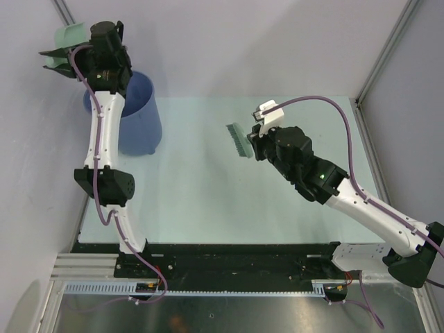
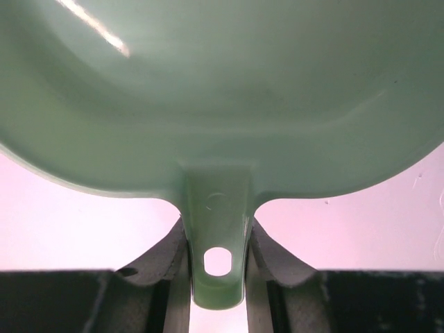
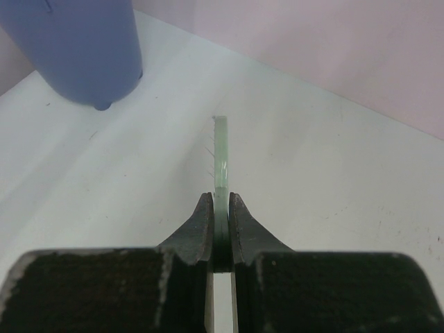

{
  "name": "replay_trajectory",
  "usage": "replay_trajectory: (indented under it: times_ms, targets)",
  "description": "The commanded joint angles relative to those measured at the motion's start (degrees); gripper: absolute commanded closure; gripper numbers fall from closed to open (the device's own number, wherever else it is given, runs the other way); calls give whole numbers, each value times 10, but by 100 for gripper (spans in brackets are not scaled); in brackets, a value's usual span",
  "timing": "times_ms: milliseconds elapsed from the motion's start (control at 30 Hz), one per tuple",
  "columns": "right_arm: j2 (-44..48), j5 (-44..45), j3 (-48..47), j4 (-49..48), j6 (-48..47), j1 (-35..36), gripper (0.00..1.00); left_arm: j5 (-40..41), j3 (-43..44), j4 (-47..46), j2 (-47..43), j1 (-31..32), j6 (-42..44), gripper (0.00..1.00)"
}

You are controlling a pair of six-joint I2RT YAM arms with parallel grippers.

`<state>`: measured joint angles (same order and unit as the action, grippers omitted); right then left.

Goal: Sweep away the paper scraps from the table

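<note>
No paper scraps show on the table (image 1: 208, 208) in any view. My left gripper (image 1: 69, 59) is raised at the far left, above the blue bucket (image 1: 135, 114), and is shut on the handle of the mint-green dustpan (image 1: 68, 36). In the left wrist view the dustpan (image 2: 222, 83) fills the upper frame and its handle sits between the fingers (image 2: 163, 260) of my left gripper (image 2: 216, 257). My right gripper (image 1: 255, 142) hovers over the table's middle, shut on the mint-green brush (image 1: 239, 139). In the right wrist view the brush (image 3: 220, 152) is seen edge-on in my right gripper (image 3: 220, 208).
The blue bucket (image 3: 76, 48) stands at the table's far left corner. White walls and metal rails (image 1: 385, 52) enclose the table on the far side and both flanks. A black base rail (image 1: 229, 260) runs along the near edge.
</note>
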<state>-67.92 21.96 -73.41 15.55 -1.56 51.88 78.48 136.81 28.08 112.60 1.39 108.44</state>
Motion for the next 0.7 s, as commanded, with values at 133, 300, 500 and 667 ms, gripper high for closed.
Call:
replay_trajectory:
  times_ms: [133,300,500,667]
  targets:
    - [32,25,1,-26,-1,3,100,-151,-77,-43,-156,74,-141,100]
    - [52,36,6,-22,1,2,100,-234,-204,-42,-247,150,-296,100]
    - [80,101,11,16,13,-5,100,-260,-400,16,-314,234,-456,100]
    - [107,116,22,36,24,-30,100,-515,-373,313,-257,253,-715,100]
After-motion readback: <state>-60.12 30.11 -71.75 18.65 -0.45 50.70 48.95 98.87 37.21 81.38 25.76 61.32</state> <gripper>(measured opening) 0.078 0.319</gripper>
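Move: Over the tall blue bin, the left hand holds the tipped dustpan; the bin's middle lies about 6 cm to that hand's right, 3 cm farther out and some 38 cm below. The brush held in the other gripper is roughly 45 cm to the left hand's right, 12 cm nearer the base and 18 cm lower. From the right hand, the bin lies about 46 cm left, 18 cm ahead and 22 cm below. Swinging the dustpan back from its dumping pose, the left hand travels about 18 cm right across the bin towards the open table, first rising slightly, then sinking quickly to end 9 cm lower. The wrist turns some 45 degrees clockwise and rolls the pan out of its tip, the fingers keeping their grip on its handle. Still gripping the brush, the right hand eases about 6 cm right and 2 cm up. ##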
